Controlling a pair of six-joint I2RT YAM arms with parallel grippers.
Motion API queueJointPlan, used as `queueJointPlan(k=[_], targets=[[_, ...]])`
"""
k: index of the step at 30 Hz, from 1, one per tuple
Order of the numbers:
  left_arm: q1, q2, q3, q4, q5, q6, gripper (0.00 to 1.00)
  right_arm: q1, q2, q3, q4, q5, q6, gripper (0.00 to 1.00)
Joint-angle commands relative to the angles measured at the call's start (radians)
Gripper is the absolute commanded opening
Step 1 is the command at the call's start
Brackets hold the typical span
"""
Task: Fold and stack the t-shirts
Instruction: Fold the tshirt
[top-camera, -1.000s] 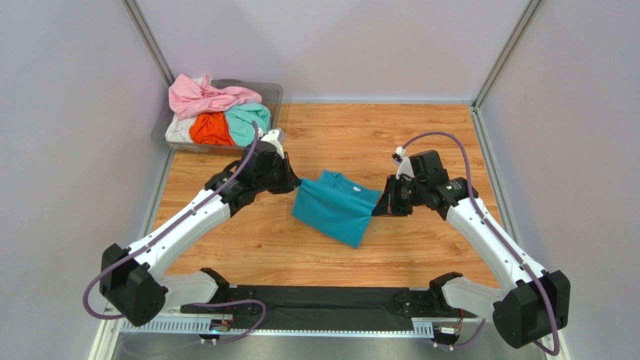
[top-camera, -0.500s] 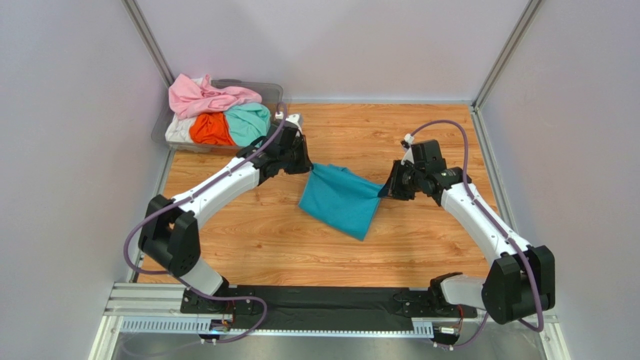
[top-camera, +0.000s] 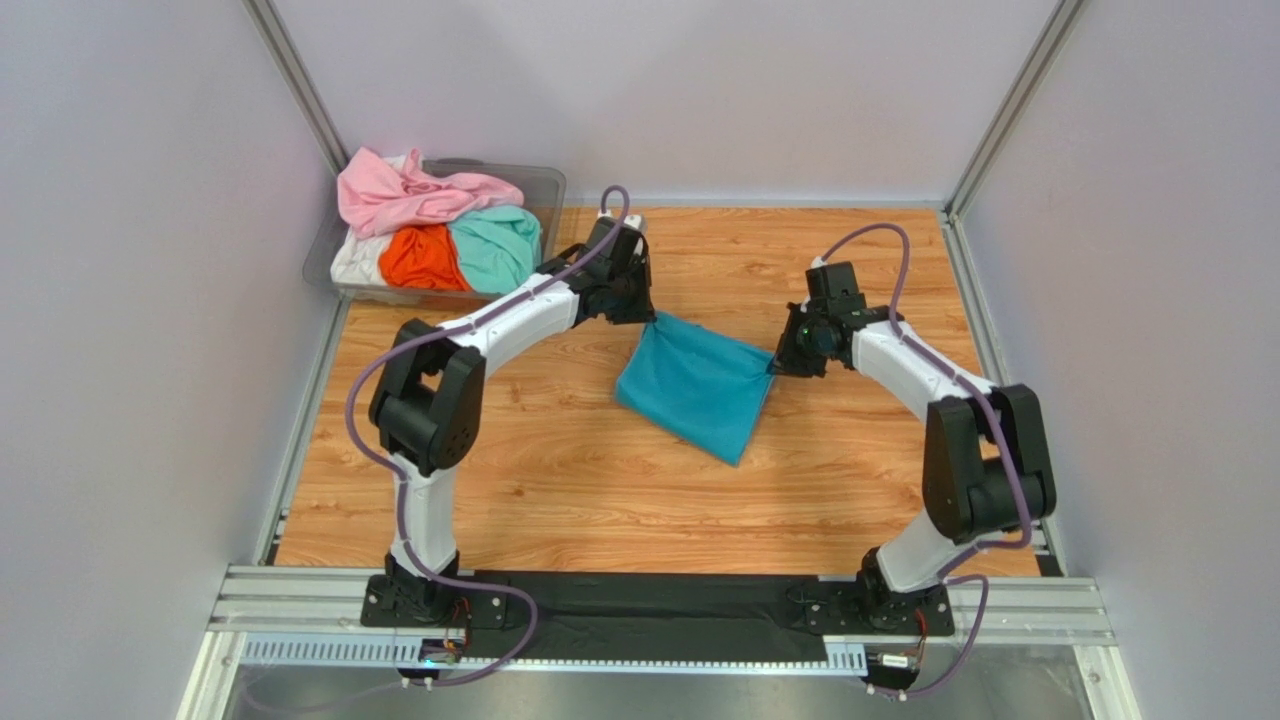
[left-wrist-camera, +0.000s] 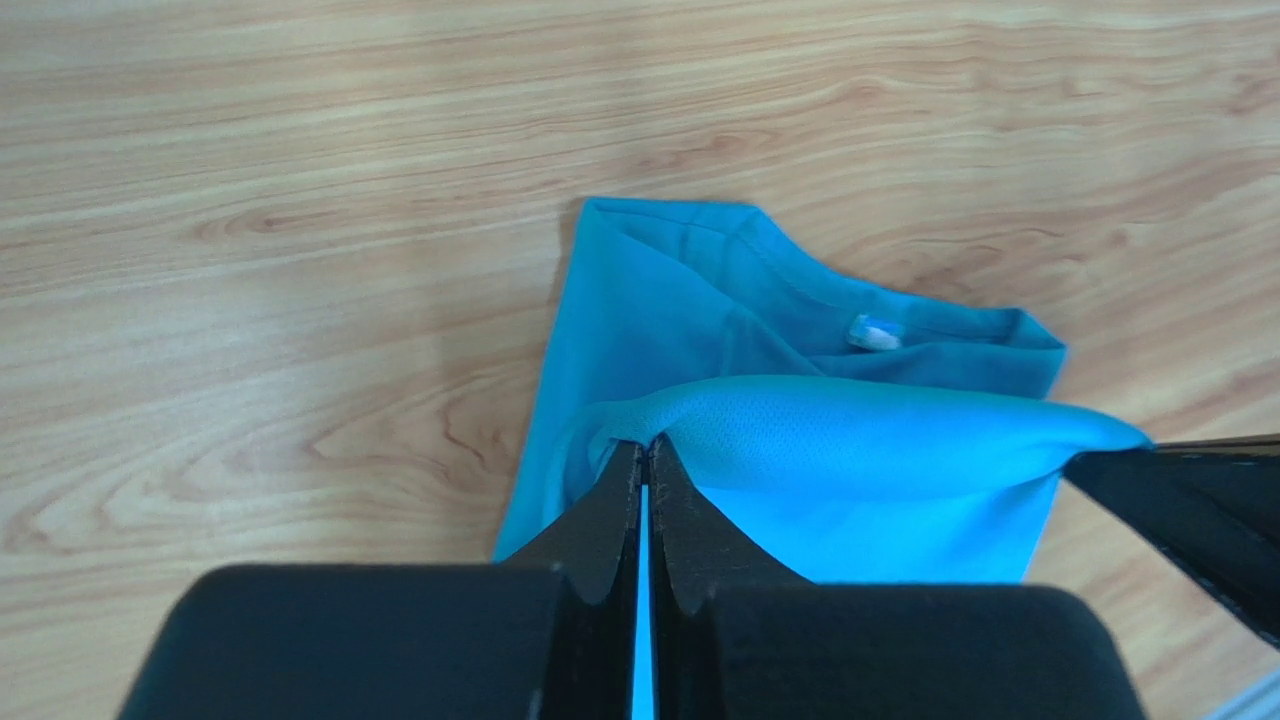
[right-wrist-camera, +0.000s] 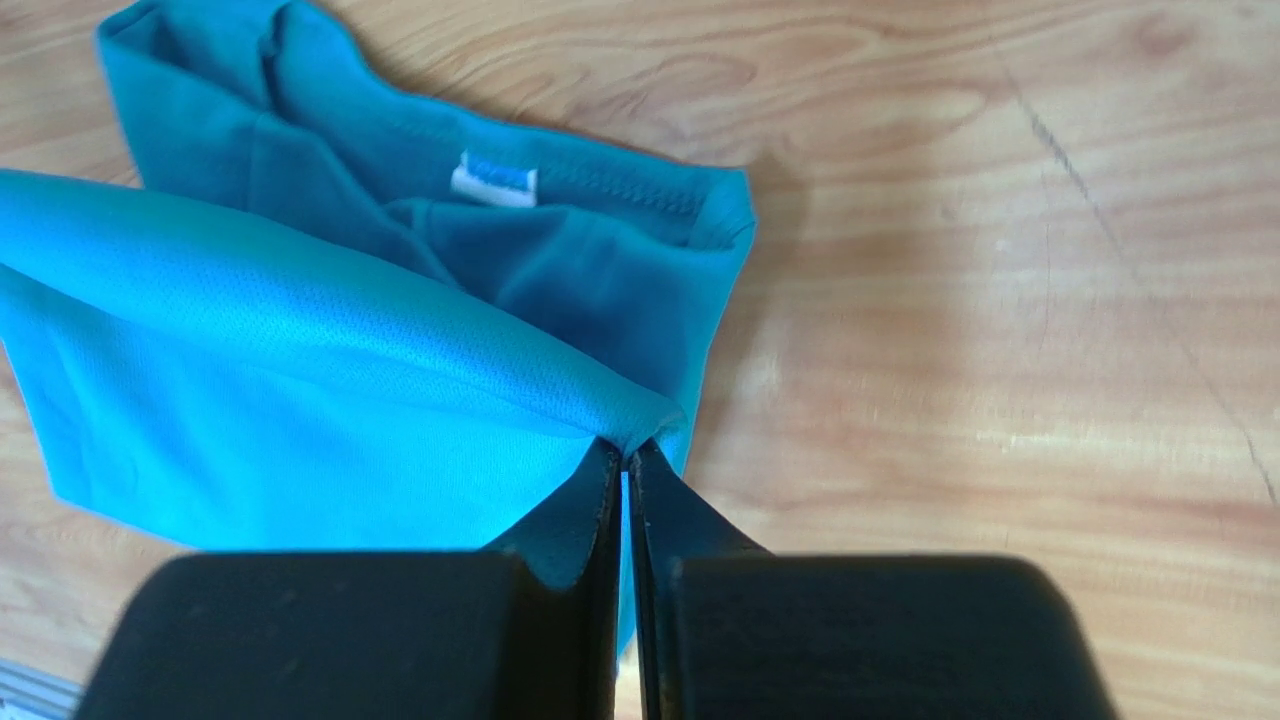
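Observation:
A teal-blue t-shirt (top-camera: 700, 387) lies partly folded on the wooden table, its lifted edge stretched between both grippers. My left gripper (top-camera: 651, 318) is shut on the shirt's far-left corner (left-wrist-camera: 661, 428). My right gripper (top-camera: 775, 365) is shut on the right corner (right-wrist-camera: 624, 420). Under the raised fold, the collar with its white label (right-wrist-camera: 496, 180) rests on the table. Pink (top-camera: 406, 192), orange (top-camera: 421, 258), mint green (top-camera: 499, 243) and white (top-camera: 355, 263) t-shirts are heaped at the back left.
A clear plastic tub (top-camera: 544, 188) holds the heap of shirts in the back-left corner. Grey walls and metal rails (top-camera: 984, 323) border the wooden table (top-camera: 511, 465). A black base bar (top-camera: 646, 608) runs along the near edge.
Both arms have carried the teal shirt's held edge away from the bases toward the far side of the table, folding it over the rest; the shirt has shifted slightly right and back.

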Motion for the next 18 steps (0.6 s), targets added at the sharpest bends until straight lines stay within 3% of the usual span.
queueJointPlan(k=[1,9,10,11,12,13,14,16,17,18], targets=[[0.017,0.062,0.056,-0.013,-0.013,0.029,0.0,-0.008,0.083,0.073,0.062,0.037,-0.018,0.0],[0.024,0.168,0.133,-0.019,0.031,0.053,0.01,-0.013,0.179,0.119,0.074,0.131,-0.001,0.01],[0.026,0.165,0.134,-0.025,0.031,0.063,0.09,-0.014,0.186,0.137,0.073,0.131,-0.005,0.04],[0.026,0.161,0.134,-0.026,0.037,0.07,0.15,-0.016,0.194,0.154,0.058,0.124,-0.01,0.19],[0.026,0.153,0.134,-0.024,0.045,0.078,0.23,-0.016,0.2,0.169,0.044,0.115,-0.017,0.25],[0.026,0.136,0.134,-0.025,0.057,0.089,0.4,-0.016,0.196,0.192,0.035,0.114,-0.018,0.28],[0.026,0.125,0.136,-0.026,0.063,0.093,0.46,-0.016,0.185,0.199,0.03,0.109,-0.019,0.3],[0.026,0.093,0.14,-0.033,0.08,0.098,0.69,-0.016,0.133,0.199,0.03,0.091,-0.027,0.35],[0.026,0.079,0.139,-0.035,0.085,0.093,0.8,-0.016,0.113,0.197,0.03,0.056,-0.025,0.45],[0.026,0.056,0.139,-0.044,0.103,0.093,0.84,-0.014,0.069,0.191,0.031,0.036,-0.025,0.5]])
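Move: Both hands still pinch a corner each of the t-shirt's raised hem. From the left hand the collar edge's middle lies about 11 cm right, 1 cm ahead and 8 cm below; the shirt's near folded edge is roughly 17 cm back and 4 cm right, equally low, and the clothes bin some 38 cm left and 15 cm ahead. From the right hand the collar's middle is about 9 cm ahead, 10 cm left and 5 cm below. Left lowers its hem corner 6 cm and right moves 5 cm forward, dipping, before both open, releasing near the collar. ##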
